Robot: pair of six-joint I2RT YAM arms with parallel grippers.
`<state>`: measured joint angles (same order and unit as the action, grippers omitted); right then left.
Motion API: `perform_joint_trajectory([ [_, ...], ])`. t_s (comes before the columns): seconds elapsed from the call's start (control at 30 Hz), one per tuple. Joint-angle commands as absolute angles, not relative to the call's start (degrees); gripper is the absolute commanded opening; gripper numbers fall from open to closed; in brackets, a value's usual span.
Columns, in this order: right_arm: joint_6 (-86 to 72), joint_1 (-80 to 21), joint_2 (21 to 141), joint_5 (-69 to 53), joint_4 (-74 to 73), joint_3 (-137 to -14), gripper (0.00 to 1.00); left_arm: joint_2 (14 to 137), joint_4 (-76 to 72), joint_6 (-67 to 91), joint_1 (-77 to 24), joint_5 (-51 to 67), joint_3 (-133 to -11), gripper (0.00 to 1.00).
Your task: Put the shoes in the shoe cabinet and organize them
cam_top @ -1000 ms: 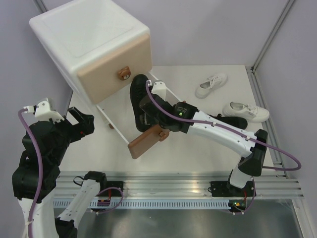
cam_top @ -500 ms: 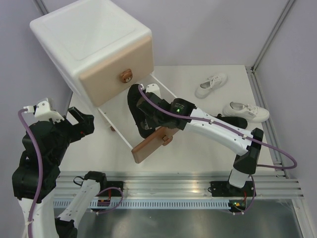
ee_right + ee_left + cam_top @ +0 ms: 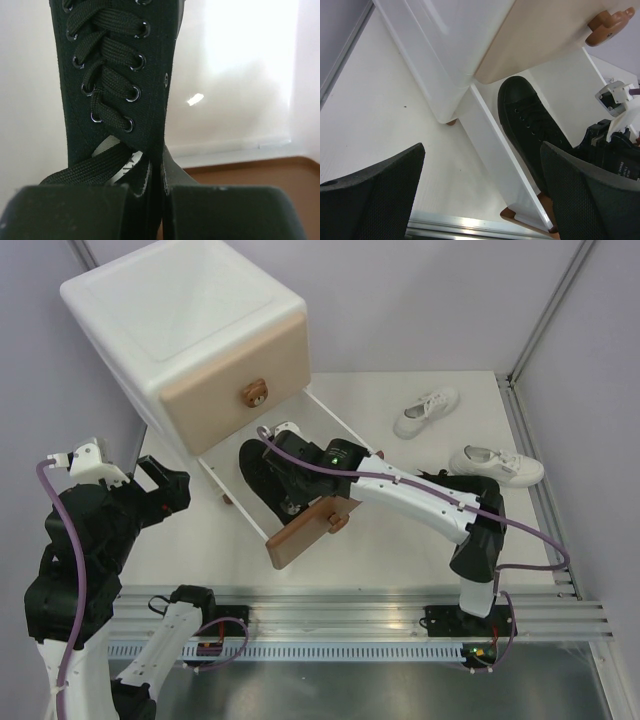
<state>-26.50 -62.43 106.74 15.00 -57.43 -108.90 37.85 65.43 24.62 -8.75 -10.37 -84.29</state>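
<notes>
The shoe cabinet (image 3: 185, 325) stands at the back left, its beige upper drawer closed and its brown-fronted lower drawer (image 3: 300, 533) pulled out. One black shoe (image 3: 255, 472) lies inside that drawer, toe toward the cabinet, also seen in the left wrist view (image 3: 530, 125). My right gripper (image 3: 287, 478) is shut on the shoe's side wall near the laces (image 3: 161, 172). Two white shoes (image 3: 427, 411) (image 3: 497, 465) lie on the table at the right. The second black shoe (image 3: 448, 479) is mostly hidden behind my right arm. My left gripper (image 3: 163, 488) hangs open left of the drawer (image 3: 481, 155), holding nothing.
The drawer's white side wall (image 3: 495, 135) runs between my left gripper and the black shoe. A bear-shaped knob (image 3: 253, 392) sticks out of the upper drawer front. Metal rails (image 3: 330, 605) border the table's near edge, and a frame post (image 3: 545, 310) rises at the back right.
My right arm has carried the black shoe left and down into the open drawer, where it now lies lower and flatter. The left arm has not moved.
</notes>
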Motion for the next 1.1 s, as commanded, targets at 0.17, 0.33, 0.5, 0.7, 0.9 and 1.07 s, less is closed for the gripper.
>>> perform_joint_trajectory([
  [0.17, -23.64, -61.35, 108.01, 13.62, -40.27, -108.63, 0.01, 38.41, 63.46, 25.31, -9.05, -10.99, -84.02, 1.0],
  [0.33, -25.13, -60.21, 110.21, 13.54, -37.0, -106.09, 0.0, 38.32, 63.63, 25.22, -9.05, -11.07, -84.02, 1.0],
  [0.5, -26.01, -58.98, 111.44, 13.36, -34.28, -102.31, 0.01, 38.23, 63.9, 25.14, -8.96, -11.25, -84.02, 1.0],
  [0.7, -25.93, -58.01, 113.64, 12.66, -33.66, -102.04, 0.0, 38.32, 63.98, 25.23, -8.97, -11.43, -84.02, 1.0],
  [0.9, -26.28, -57.31, 115.4, 11.78, -32.7, -101.25, 0.0, 38.32, 64.42, 25.31, -9.05, -12.21, -84.11, 1.0],
  [1.07, -26.81, -56.87, 115.23, 11.69, -31.55, -99.49, 0.01, 38.41, 64.69, 25.22, -8.96, -12.66, -84.2, 1.0],
])
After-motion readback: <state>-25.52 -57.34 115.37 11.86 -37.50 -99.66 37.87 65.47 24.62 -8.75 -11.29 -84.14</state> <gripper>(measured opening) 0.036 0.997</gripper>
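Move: The right hand already holds the black shoe over the open lower drawer; its free spot on the drawer floor lies roughly 12 cm ahead, 9 cm to the left and 13 cm down. The drawer front's middle is some 4 cm ahead and 4 cm right, 11 cm below; the drawer's left side wall about 8 cm ahead, 17 cm left, 11 cm below. From the idle left hand that spot is about 19 cm ahead, 12 cm right and 30 cm below. Keeping its shut grip at the laced opening of the black shoe, the right hand first swings level forward and left, about 3 to 4 cm each way, carrying the toe in towards the cabinet past the inside of the drawer front. It then sinks quickly by some 9 cm into the drawer while still edging forward, slows near the floor with the wrist almost unturned, and doesn't let go. ##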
